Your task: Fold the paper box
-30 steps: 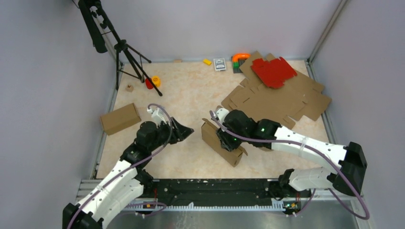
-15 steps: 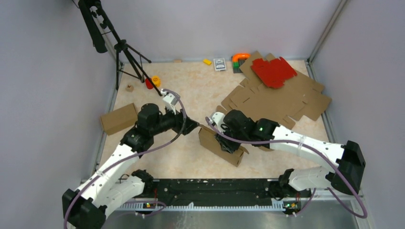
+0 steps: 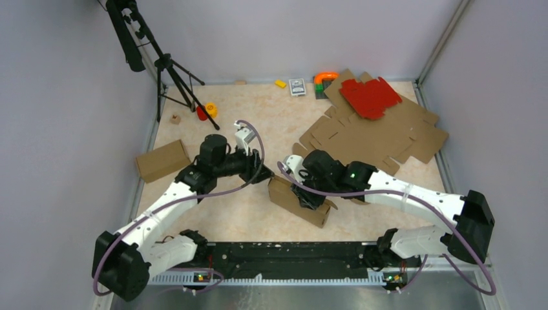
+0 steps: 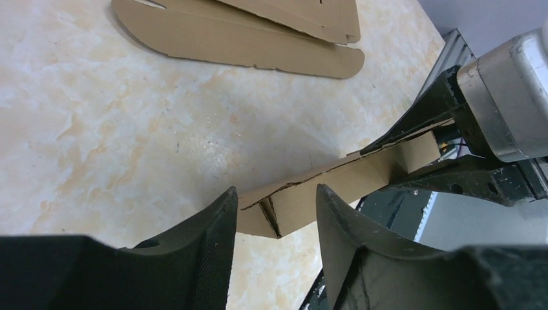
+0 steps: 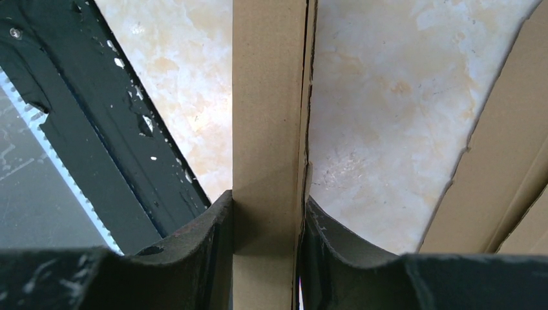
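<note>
The paper box [image 3: 300,205] is a brown cardboard box, partly folded, held slantwise above the middle of the table. My right gripper [image 3: 305,192] reaches down on its middle. In the right wrist view this gripper [image 5: 267,197] is shut across the narrow side of the paper box [image 5: 268,97]. My left gripper [image 3: 265,175] is at the box's left end. In the left wrist view it [image 4: 275,189] stands open, and the box's end corner [image 4: 284,213] shows between the fingertips. Whether they touch it I cannot tell.
Flat brown die-cut sheets [image 3: 381,135] lie at the back right with a red sheet [image 3: 369,97] on top. A folded brown box [image 3: 161,160] sits at the left edge. A tripod [image 3: 171,71] stands back left, and small items [image 3: 297,86] line the back wall.
My left arm has swung right and forward until its gripper reached the box's left end, and its jaws narrowed a little. The right gripper kept its hold while the box stayed about where it was.
</note>
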Robot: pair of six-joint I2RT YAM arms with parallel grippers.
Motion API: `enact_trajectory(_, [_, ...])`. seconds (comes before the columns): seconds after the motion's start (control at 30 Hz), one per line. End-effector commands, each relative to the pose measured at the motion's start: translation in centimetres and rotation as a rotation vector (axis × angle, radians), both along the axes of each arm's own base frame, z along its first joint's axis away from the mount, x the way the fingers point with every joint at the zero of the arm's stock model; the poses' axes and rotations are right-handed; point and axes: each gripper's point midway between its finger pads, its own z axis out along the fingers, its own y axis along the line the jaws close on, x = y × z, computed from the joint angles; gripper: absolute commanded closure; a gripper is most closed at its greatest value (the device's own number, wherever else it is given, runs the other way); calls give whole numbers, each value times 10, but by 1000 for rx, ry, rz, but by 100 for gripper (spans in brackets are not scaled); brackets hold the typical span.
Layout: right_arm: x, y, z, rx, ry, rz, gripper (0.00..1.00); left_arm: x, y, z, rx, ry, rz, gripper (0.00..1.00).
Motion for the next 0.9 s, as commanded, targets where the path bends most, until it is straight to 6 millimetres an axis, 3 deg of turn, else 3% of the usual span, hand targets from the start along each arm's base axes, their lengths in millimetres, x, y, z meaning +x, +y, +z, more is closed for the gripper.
enact_trajectory(0.0, [6, 8, 6, 48, -10, 0, 68, 3, -7, 18, -26, -22, -35, 55])
enact_trajectory(0.4, [8, 9, 4, 49, 3, -8, 68, -2, -6, 8, -7, 36, -28, 67])
enact_trajectory(0.63, [9, 10, 3, 53, 4, -14, 68, -4, -9, 7, -24, 92, -18, 92])
enact_trajectory(0.87, [10, 12, 1, 51, 22, -40, 68, -3, -11, 1, -4, 99, 17, 100])
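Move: The slotted end of the paper box lies just off the left fingertips, some 3 cm back, 2 cm to the right and 3 cm below. The box's middle is about 8 cm back and 10 cm right of the left hand, and the cardboard sheets centre roughly 14 cm ahead and 36 cm right, well below. From the right hand, already gripping the box, the slotted end is about 12 cm left and 5 cm ahead, near level; the box's middle is some 3 cm left and 3 cm below. With the right fingers still pinching the box and holding it nearly in place, the left fingers go from about half open to fully shut, their tips ending right at the box's edge beside the end slot. Meanwhile the left hand eases down a little over 1 cm and back about 1 cm towards that end, turning some 5 degrees. ##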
